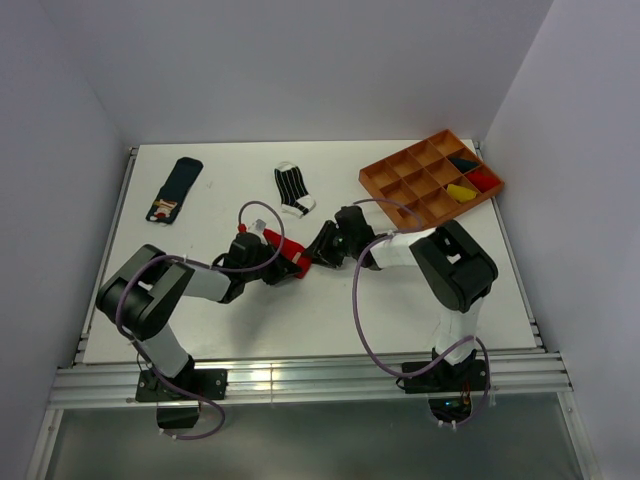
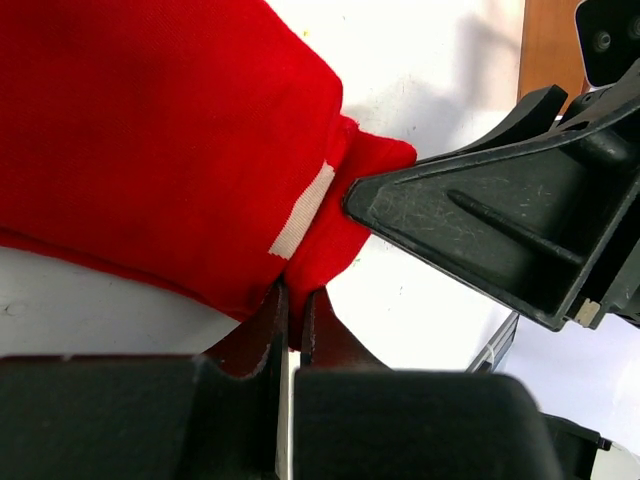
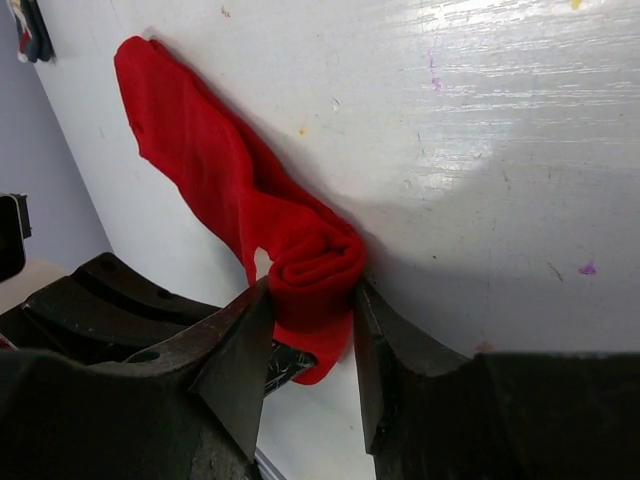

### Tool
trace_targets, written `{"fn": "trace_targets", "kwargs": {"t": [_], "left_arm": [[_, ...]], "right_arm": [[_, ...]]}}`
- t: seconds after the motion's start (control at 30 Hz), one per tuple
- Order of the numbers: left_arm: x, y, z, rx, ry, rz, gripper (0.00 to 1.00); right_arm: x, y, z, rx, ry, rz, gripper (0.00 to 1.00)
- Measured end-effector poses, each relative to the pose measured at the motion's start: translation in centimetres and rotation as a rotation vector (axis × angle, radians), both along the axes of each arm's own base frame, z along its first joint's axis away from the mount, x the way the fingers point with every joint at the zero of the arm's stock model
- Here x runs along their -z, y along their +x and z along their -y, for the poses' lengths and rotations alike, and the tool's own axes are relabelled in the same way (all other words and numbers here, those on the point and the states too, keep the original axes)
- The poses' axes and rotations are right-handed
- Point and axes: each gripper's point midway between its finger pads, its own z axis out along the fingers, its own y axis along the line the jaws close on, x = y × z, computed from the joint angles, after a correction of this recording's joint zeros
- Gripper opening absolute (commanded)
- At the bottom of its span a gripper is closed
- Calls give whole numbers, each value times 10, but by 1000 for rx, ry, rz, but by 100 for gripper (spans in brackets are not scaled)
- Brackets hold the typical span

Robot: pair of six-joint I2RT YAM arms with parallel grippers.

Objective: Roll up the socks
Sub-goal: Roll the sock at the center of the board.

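Observation:
The red sock lies mid-table between my two grippers. My left gripper is shut on a thin edge of the red sock, pinched between its jaws. My right gripper faces it from the right. Its jaws press on both sides of the rolled-up end, while the rest of the red sock trails flat on the table. The dark navy sock lies flat at the back left. The striped sock lies at the back centre. Both are away from the grippers.
An orange compartment tray stands at the back right, holding a yellow bundle and other small rolled items. White walls enclose the table on three sides. Cables loop above both arms.

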Motion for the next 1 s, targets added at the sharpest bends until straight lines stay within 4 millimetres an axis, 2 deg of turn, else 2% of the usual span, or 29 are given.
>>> {"fn": "trace_targets", "kwargs": {"t": [0.13, 0.17, 0.23, 0.27, 0.3, 0.47, 0.5, 0.6, 0.63, 0.83, 1.0], "left_arm": [[0, 1, 1, 2, 0, -2, 0], [0, 1, 2, 5, -2, -4, 0], [0, 2, 3, 11, -5, -5, 1], [0, 2, 4, 13, -6, -5, 4], [0, 2, 4, 14, -5, -4, 6], [-1, 3, 3, 12, 40, 22, 23], [-3, 3, 3, 13, 65, 41, 29], [-11, 2, 0, 10, 153, 102, 35], [-14, 0, -1, 12, 187, 131, 40], [-37, -7, 6, 30, 358, 327, 47], [-49, -11, 16, 75, 473, 497, 52]], "right_arm": [[2, 1, 1, 10, -8, -6, 34], [3, 2, 2, 14, -15, -8, 25], [4, 3, 3, 18, -35, -12, 13], [4, 4, 4, 18, -44, -15, 5], [4, 4, 4, 18, -55, -19, 0], [4, 4, 8, 7, -119, -44, 0], [4, 4, 8, 4, -131, -48, 0], [2, 5, 13, 1, -184, -53, 0], [2, 7, 15, 4, -203, -54, 0], [-1, 9, 24, -3, -289, -73, 0], [1, 7, 25, -15, -312, -94, 0]]}}
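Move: The red sock's rolled end sits between the right hand's open fingers, its middle about 2 cm back, 1 cm left and 1 cm below that hand. The sock's flat end stretches to some 5 cm ahead and 10 cm left of the right hand. The striped sock lies about 18 cm ahead and 5 cm left of it, 2 cm lower. From the left hand, shut on the sock's near corner, the roll lies 2 cm ahead and 2 cm right, level. The sock's rolled end passes from left hand to right: the right fingers close and pinch it, then draw it about 2.5 cm to the right, the wrist tipping some 20 degrees until they point more steeply down. Just after that grip shuts, the left fingers open, let go of the near corner and rise about 5 cm, swinging to point more forward. ##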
